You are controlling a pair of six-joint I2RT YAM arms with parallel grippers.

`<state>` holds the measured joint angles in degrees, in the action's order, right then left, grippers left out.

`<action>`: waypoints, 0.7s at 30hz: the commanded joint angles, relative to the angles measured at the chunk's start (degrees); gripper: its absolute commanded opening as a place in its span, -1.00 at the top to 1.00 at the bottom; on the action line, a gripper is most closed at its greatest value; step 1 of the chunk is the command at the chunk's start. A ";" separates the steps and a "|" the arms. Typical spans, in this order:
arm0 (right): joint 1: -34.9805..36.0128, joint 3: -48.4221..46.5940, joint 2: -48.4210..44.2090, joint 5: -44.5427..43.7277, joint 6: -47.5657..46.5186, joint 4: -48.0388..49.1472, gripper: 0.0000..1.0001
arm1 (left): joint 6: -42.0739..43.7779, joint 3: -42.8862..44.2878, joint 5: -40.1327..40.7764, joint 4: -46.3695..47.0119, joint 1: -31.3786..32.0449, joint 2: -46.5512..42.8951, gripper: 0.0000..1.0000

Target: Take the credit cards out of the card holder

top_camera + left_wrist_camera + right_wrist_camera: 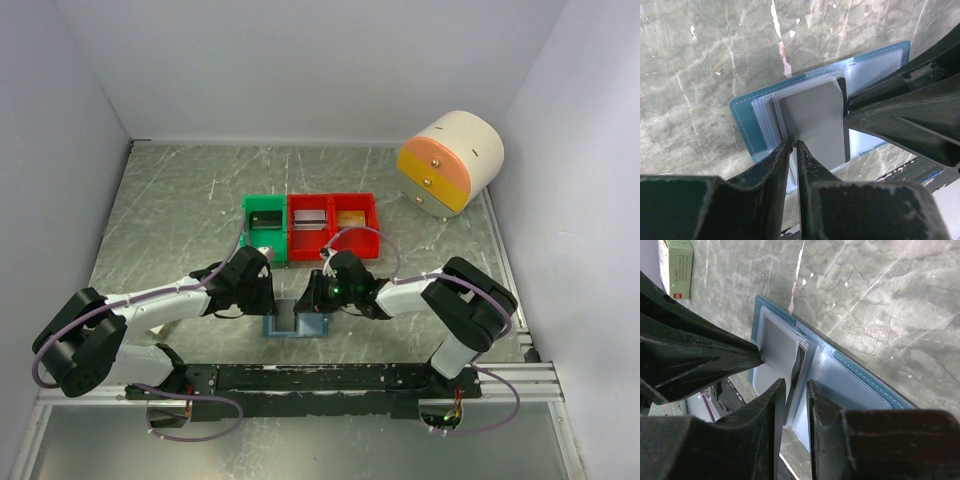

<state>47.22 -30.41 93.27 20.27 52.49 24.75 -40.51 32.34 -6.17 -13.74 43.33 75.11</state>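
Note:
The card holder (296, 324) lies open on the table between both arms, slate-blue with stitched edges (747, 125) (860, 375). Uppermost on its clear sleeves is a grey credit card (815, 120) (777, 347). A dark card's edge (842, 97) (800, 367) shows just behind it. My left gripper (268, 300) (792, 146) is shut on the near edge of the sleeve stack with the grey card. My right gripper (312, 297) (796, 385) stands slightly open, with the dark card's edge between its jaws. Each wrist view shows the other gripper's finger (900, 110) (695, 355) with its tip at the grey card's edge.
Behind the holder stand a green bin (264, 227) and two red bins (310, 225) (354, 220). A rounded cream-and-orange drawer unit (450, 162) sits at the back right. A small cream-and-green box (679, 265) lies nearby. The black base rail (330, 378) runs along the near edge.

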 commanded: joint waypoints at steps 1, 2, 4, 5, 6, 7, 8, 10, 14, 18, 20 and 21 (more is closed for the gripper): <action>0.21 -0.75 3.39 2.06 -0.02 2.11 0.50 | 1.23 -1.31 2.83 -2.48 0.24 2.02 0.50; 0.31 -1.18 4.17 1.79 -0.13 1.49 0.50 | 1.23 -1.30 2.83 -2.40 0.26 2.12 0.50; 0.47 -1.87 5.50 1.30 -0.48 0.64 0.54 | 1.11 -1.31 2.77 -2.29 0.25 2.37 0.50; 0.52 -1.80 5.75 1.15 -0.48 0.82 0.58 | 1.17 -1.31 2.75 -2.16 0.23 2.45 0.50; 0.50 -1.69 5.78 1.14 -0.44 1.21 0.63 | 1.13 -1.31 2.70 -2.10 0.32 2.54 0.50; 0.47 -1.57 5.59 1.14 -0.38 1.52 0.70 | 1.07 -1.31 2.71 -2.06 0.34 2.58 0.50; 0.42 -1.58 5.39 1.19 -0.39 1.87 0.74 | 1.06 -1.36 2.68 -2.01 0.35 2.58 0.50; 0.43 -1.51 5.13 1.80 -0.33 2.82 0.86 | 1.21 -1.40 2.76 -2.06 0.31 2.58 0.50; -0.07 -0.05 3.58 0.58 0.33 3.64 1.00 | 1.59 -0.85 3.42 -2.88 0.35 2.91 0.50; -2.44 2.56 0.74 1.17 -0.14 4.18 1.00 | 1.59 -0.76 4.42 -3.56 0.35 2.76 0.50; -3.87 3.84 -0.13 3.18 -0.60 5.26 1.00 | 1.38 -0.83 4.86 -3.62 0.35 2.63 0.50; -4.35 4.09 -0.39 4.27 -1.05 5.22 1.00 | 1.29 -0.83 5.14 -3.65 0.35 2.55 0.50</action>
<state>45.36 -28.77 94.91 22.61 53.34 29.28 -40.51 32.67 -6.13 -12.80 43.35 75.90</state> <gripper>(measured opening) 0.025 0.248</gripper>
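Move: Just left of the right fingertips, by about 1 cm and 1 cm down, stands the edge of the black card in the card holder's grey pocket; the pocket's middle is some 4 cm left and 1 cm back. The green tray lies about 20 cm ahead and 9 cm left, the red tray 20 cm ahead and 8 cm right. From the left hand that card edge is some 6 cm to the right and 1 cm down. Dipping a little under 1 cm down and as far left, the right hand brings its parted fingertips around the black card's edge at the pocket mouth and closes them nearly shut on it. It then turns back and pulls about 1 cm to the right. The left fingertips keep resting on the holder's left part, all but still. ##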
